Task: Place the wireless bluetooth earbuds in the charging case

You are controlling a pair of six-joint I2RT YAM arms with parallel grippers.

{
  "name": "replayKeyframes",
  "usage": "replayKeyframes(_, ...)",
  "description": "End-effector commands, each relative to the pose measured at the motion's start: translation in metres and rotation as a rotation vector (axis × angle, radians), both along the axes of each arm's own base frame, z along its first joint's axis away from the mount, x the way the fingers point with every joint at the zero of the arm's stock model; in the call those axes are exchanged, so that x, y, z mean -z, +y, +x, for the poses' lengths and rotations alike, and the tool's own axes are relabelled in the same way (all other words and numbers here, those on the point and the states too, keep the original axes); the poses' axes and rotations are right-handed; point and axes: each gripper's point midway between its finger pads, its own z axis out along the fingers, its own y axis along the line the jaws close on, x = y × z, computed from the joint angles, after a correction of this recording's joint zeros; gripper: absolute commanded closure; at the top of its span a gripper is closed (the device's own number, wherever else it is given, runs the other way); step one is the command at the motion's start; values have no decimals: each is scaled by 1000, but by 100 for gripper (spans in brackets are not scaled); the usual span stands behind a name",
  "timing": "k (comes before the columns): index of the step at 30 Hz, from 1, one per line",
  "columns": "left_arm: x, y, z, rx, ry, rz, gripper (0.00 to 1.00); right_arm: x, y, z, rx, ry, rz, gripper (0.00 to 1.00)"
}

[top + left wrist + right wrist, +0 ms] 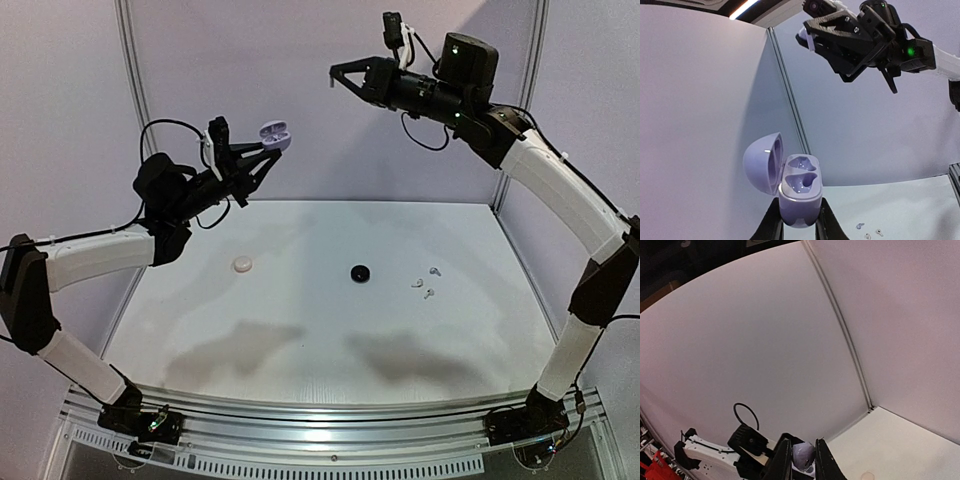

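My left gripper (268, 146) is raised above the table's left side and shut on a lavender charging case (274, 133). The case's lid stands open and both wells (801, 175) are empty. Black fingers (771, 222) clamp the case's base on either side. High at the back, my right gripper (342, 76) points toward the case from some way off and pinches a lavender earbud (802, 454) between its tips. Another lavender earbud (860, 226) and two white earbuds (416, 284) (428, 294) lie on the table's right side.
A round white case (242, 264) and a round black case (359, 273) sit shut on the white table (300, 340). Pale walls enclose the back and sides, with a metal post (790, 100) in the back left corner.
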Motion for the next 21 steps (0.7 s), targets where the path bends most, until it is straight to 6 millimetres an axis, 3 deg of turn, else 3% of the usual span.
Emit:
replayKeyframes(1, -18, 1, -8, -27, -98, -42, 100, -12, 46, -23, -207, -73, 107, 90)
replayKeyframes(5, -24, 3, -12, -13, -95, -67, 100, 0, 77, -45, -307, -130, 73, 89)
replayKeyframes(11, -29, 4, -16, -6, -113, -80, 100, 10, 94, -62, -375, -155, 63, 90)
replayKeyframes(21, -30, 7, -20, -19, -142, -72, 100, 43, 103, -44, -318, -96, -10, 92)
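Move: The right hand holds a purple earbud. The open purple charging case, clasped by the left hand, lies about 9 cm to its left, roughly 11 cm below it and 1 cm nearer the bases. From the left hand that earbud is some 10 cm to the right, 2 cm farther out and 12 cm higher. Nothing else stands close to either; the other cases and loose earbuds lie far below on the table. Leftward, about 10 cm, and some 5 cm back, sinking a little on the way, the right hand carries the gripped earbud towards the open case, swinging its wrist about 20 degrees counter-clockwise and then easing to a stop. The left hand keeps its hold on the case and lifts it a couple of centimetres towards the earbud, tipping its fingers slightly upward. ##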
